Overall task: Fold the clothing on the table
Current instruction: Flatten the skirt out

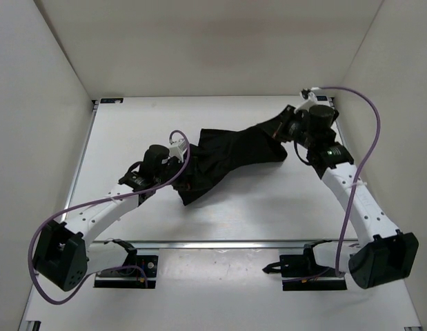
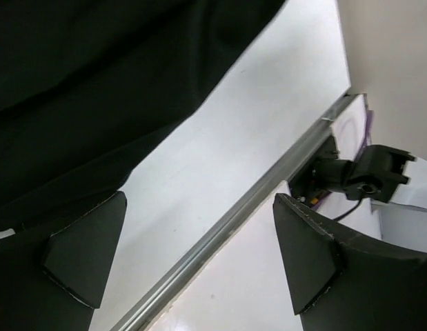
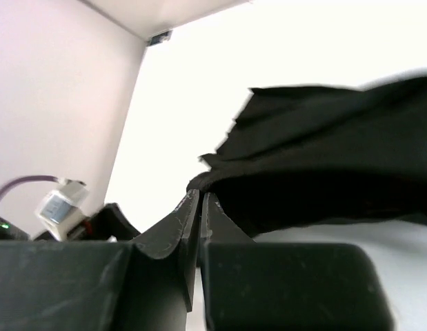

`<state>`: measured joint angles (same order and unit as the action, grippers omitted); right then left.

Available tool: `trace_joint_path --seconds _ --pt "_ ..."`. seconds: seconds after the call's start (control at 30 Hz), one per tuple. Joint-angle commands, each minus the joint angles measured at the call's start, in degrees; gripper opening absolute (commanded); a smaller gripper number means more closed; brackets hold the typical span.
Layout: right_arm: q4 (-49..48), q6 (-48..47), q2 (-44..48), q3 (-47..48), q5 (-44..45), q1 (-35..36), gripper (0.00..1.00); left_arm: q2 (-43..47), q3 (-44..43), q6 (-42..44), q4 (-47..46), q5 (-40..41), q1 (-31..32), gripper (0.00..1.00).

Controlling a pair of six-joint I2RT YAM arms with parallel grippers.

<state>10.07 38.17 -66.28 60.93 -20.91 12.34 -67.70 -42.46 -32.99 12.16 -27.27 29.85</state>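
The black clothing (image 1: 234, 155) lies bunched in a diagonal band across the white table (image 1: 130, 124), from lower left to upper right. My right gripper (image 1: 287, 127) is at its far right end, shut with the fabric edge pinched at the fingertips. In the right wrist view the gripper (image 3: 201, 196) has its jaws pressed together, and the clothing (image 3: 323, 172) spreads away from its tips. My left gripper (image 1: 177, 181) is over the garment's near left end. In the left wrist view that gripper (image 2: 199, 198) is wide open with bare table between its fingers. The clothing (image 2: 96, 89) fills the upper left of that view.
A metal rail (image 1: 220, 243) runs along the table's near edge, and it also crosses the left wrist view as the rail (image 2: 220, 231). White walls (image 1: 41, 103) enclose the table on three sides. Purple cables (image 1: 368, 138) loop from both arms. Black mounts (image 1: 306, 269) sit beyond the near rail.
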Motion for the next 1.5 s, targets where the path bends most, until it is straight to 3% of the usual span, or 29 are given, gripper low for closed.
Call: trace_joint_path --seconds 0.0,0.3,0.53,0.63,0.77,0.87,1.17,1.43,1.47 --pt "1.1 -4.3 -4.5 8.7 1.9 3.6 0.0 1.8 0.9 -3.1 -5.6 -2.1 1.6 0.99" --pt "7.9 -12.0 -18.6 31.1 6.6 12.7 0.0 1.7 4.0 -9.9 -11.4 4.3 3.1 0.99" --pt "11.8 -14.7 -26.1 46.9 9.2 19.7 0.0 7.1 6.5 -10.8 -11.6 5.6 -2.0 0.98" --pt "12.7 -14.9 -27.3 48.6 11.4 21.1 0.0 8.9 5.8 -10.5 -11.5 5.8 -4.4 0.99" --pt "12.1 -12.2 -24.1 38.3 12.9 18.3 0.0 7.6 2.7 -7.1 -7.0 7.0 -4.7 0.99" --pt "8.8 -11.5 -18.6 24.5 15.4 16.8 0.0 6.1 2.3 -6.0 -6.5 7.3 -5.1 0.99" --pt "2.7 -6.0 -11.2 -5.7 9.1 13.2 0.0 1.3 -2.7 -2.5 -4.8 7.1 -4.8 0.98" --pt "-7.5 -2.8 -8.5 -14.8 3.5 9.2 0.0 -8.9 -7.8 -0.9 -4.2 5.7 -2.0 0.99" --pt "-8.3 -3.1 -8.5 -15.4 2.8 8.7 0.04 -9.0 -8.2 -0.8 -4.1 5.6 -1.5 0.99"
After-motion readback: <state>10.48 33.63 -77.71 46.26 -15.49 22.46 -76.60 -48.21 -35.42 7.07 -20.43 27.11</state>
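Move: The right hand has the skirt's right end pinched and raised. The table spot it comes down towards is about 5 cm nearer, 4 cm left and 28 cm below. The skirt's middle lies some 15 cm left, level ahead, 22 cm below. Its near corner is 29 cm left, 15 cm nearer, 27 cm below. From the open left hand, the skirt's middle is about 11 cm ahead, 11 cm right, 5 cm lower. Keeping its pinch on the skirt's right end, the right hand carries it about 15 cm left over the skirt, rising about 9 cm and edging forward, then swings it down some 28 cm towards the table, back and to the right, the fingers tipping downward. The left hand, wide open over the skirt's left part, first drifts slightly right, then works about 6 cm forward, turning some 10 degrees counter-clockwise. ##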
